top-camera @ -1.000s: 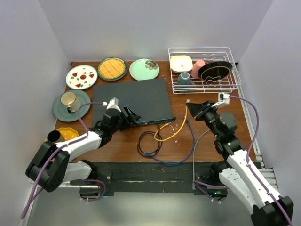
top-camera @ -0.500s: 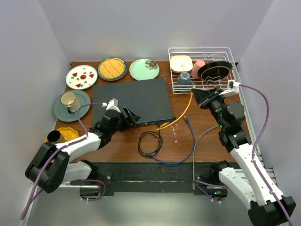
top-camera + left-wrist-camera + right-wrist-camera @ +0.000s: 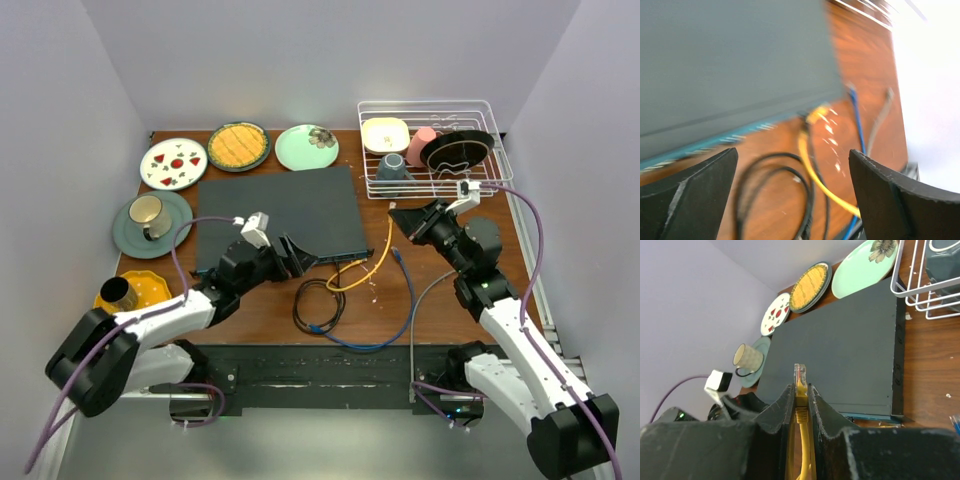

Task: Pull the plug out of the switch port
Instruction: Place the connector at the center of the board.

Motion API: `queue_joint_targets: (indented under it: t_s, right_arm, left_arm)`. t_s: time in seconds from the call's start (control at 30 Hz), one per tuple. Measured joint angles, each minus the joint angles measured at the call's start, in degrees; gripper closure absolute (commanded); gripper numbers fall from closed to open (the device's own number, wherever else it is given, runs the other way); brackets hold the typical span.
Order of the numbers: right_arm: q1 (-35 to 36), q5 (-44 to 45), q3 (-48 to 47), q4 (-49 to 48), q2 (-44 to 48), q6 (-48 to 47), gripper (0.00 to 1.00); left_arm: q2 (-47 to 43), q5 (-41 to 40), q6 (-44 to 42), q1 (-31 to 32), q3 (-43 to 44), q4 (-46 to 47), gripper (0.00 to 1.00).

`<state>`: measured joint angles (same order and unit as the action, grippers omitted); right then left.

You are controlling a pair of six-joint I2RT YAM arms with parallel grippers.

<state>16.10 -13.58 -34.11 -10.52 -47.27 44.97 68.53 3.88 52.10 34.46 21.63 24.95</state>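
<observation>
The switch (image 3: 275, 205) is a flat dark-grey box mid-table with a thin blue front edge; it also shows in the left wrist view (image 3: 730, 55) and the right wrist view (image 3: 840, 360). My right gripper (image 3: 398, 212) (image 3: 800, 386) hangs in the air right of the switch, shut on the clear-tipped plug (image 3: 800, 371) of a yellow cable (image 3: 382, 255). That cable (image 3: 807, 155) sags to the table and runs back to the front edge's right end; blur hides how it ends there. My left gripper (image 3: 303, 255) (image 3: 792, 151) stands wide open and empty at that front edge.
A black cable loop (image 3: 318, 300), a blue cable (image 3: 405, 290) and a grey cable (image 3: 420, 300) lie in front of the switch. A white dish rack (image 3: 435, 150) stands back right. Plates (image 3: 238, 146) line the back, and a cup on a plate (image 3: 150, 215) sits at left.
My left gripper opened wider and slid right along the switch's front edge. My right gripper, still shut on the yellow plug, swung up toward the rack, then came back left and lower.
</observation>
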Motion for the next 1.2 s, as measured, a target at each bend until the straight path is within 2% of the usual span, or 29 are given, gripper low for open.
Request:
queue_joint_targets:
  t_s: [0.17, 0.27, 0.37, 0.5, 0.57, 0.67, 0.77, 1.0, 1.07, 1.1, 1.17, 1.2]
  right_arm:
    - [0.00, -1.31, 0.00, -1.16, -0.76, 0.00, 0.97]
    - [0.00, -1.77, 0.00, -1.40, -1.60, 0.00, 0.97]
    - [0.00, -2.56, 0.00, -2.38, -2.29, 0.07, 0.97]
    - [0.00, -3.06, 0.31, -4.28, -3.41, 0.61, 0.96]
    - [0.00, -3.80, 0.79, -5.14, -4.00, 1.03, 0.96]
    - [0.00, -4.59, 1.46, -5.75, -4.44, 1.53, 0.96]
    - [0.02, -5.55, 1.68, -5.97, -4.46, 1.75, 0.96]
    - [0.00, -7.13, 1.73, -7.67, -4.46, 2.03, 0.96]
    - [0.00, -7.21, 1.92, -8.02, -4.46, 2.05, 0.96]
    - [0.00, -7.26, 2.12, -8.20, -4.48, 2.08, 0.95]
    - [0.00, -7.54, 2.60, -8.48, -4.50, 2.16, 0.96]
    - [0.00, -7.67, 2.78, -8.50, -4.52, 2.25, 0.96]
  left_arm:
    - [-8.81, -3.13, -10.03, 9.44, -0.48, 5.14, 0.00]
    - [-16.33, -3.96, -15.02, 11.10, -5.27, 13.20, 0.00]
    - [-20.96, -2.58, -22.40, 12.04, -4.20, 10.78, 0.00]
    - [-15.85, 1.33, -30.97, 14.67, 6.95, 3.30, 0.00]
    - [-13.55, 2.47, -34.67, 18.01, 10.23, 1.99, 0.00]
    - [-10.29, 2.58, -40.70, 24.74, 12.74, -0.59, 0.00]
    - [-4.37, 2.89, -44.61, 28.92, 15.06, -2.58, 0.00]
    - [5.51, -0.42, -47.34, 30.99, 15.02, -4.33, 0.00]
    - [5.95, -3.50, -47.54, 31.19, 14.88, -4.24, 0.07]
    - [6.12, -4.98, -47.78, 31.19, 14.88, -4.00, 0.22]
    - [6.86, -7.39, -48.22, 31.19, 14.88, -3.13, 0.42]
    - [7.41, -8.20, -48.39, 31.19, 14.88, -2.99, 0.64]
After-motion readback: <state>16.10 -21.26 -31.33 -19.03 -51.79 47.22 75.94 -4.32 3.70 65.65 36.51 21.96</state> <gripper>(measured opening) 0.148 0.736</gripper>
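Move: The middle of the yellow cable, rising from the table to the plug in the right fingers, is some 15 cm to the left hand's right and 7 cm back, about level with it. Its loose plug lies by the switch's corner, 14 cm right, 3 cm back and 6 cm lower; the black coil is 14 cm back, 2 cm right, 7 cm down. From the right hand, that cable middle is 10 cm back, 2 cm left and 14 cm down. Towards the hanging yellow cable the wide-open left hand leaves the switch in an arch, rising about 16 cm as it draws back and right, then dropping some 12 cm and easing slightly forward, rolling over 50 degrees with its left side up. Its fingers straddle the cable and begin to close, not yet shut. The right hand keeps its pinch on the raised plug, drifting 2 cm left. ##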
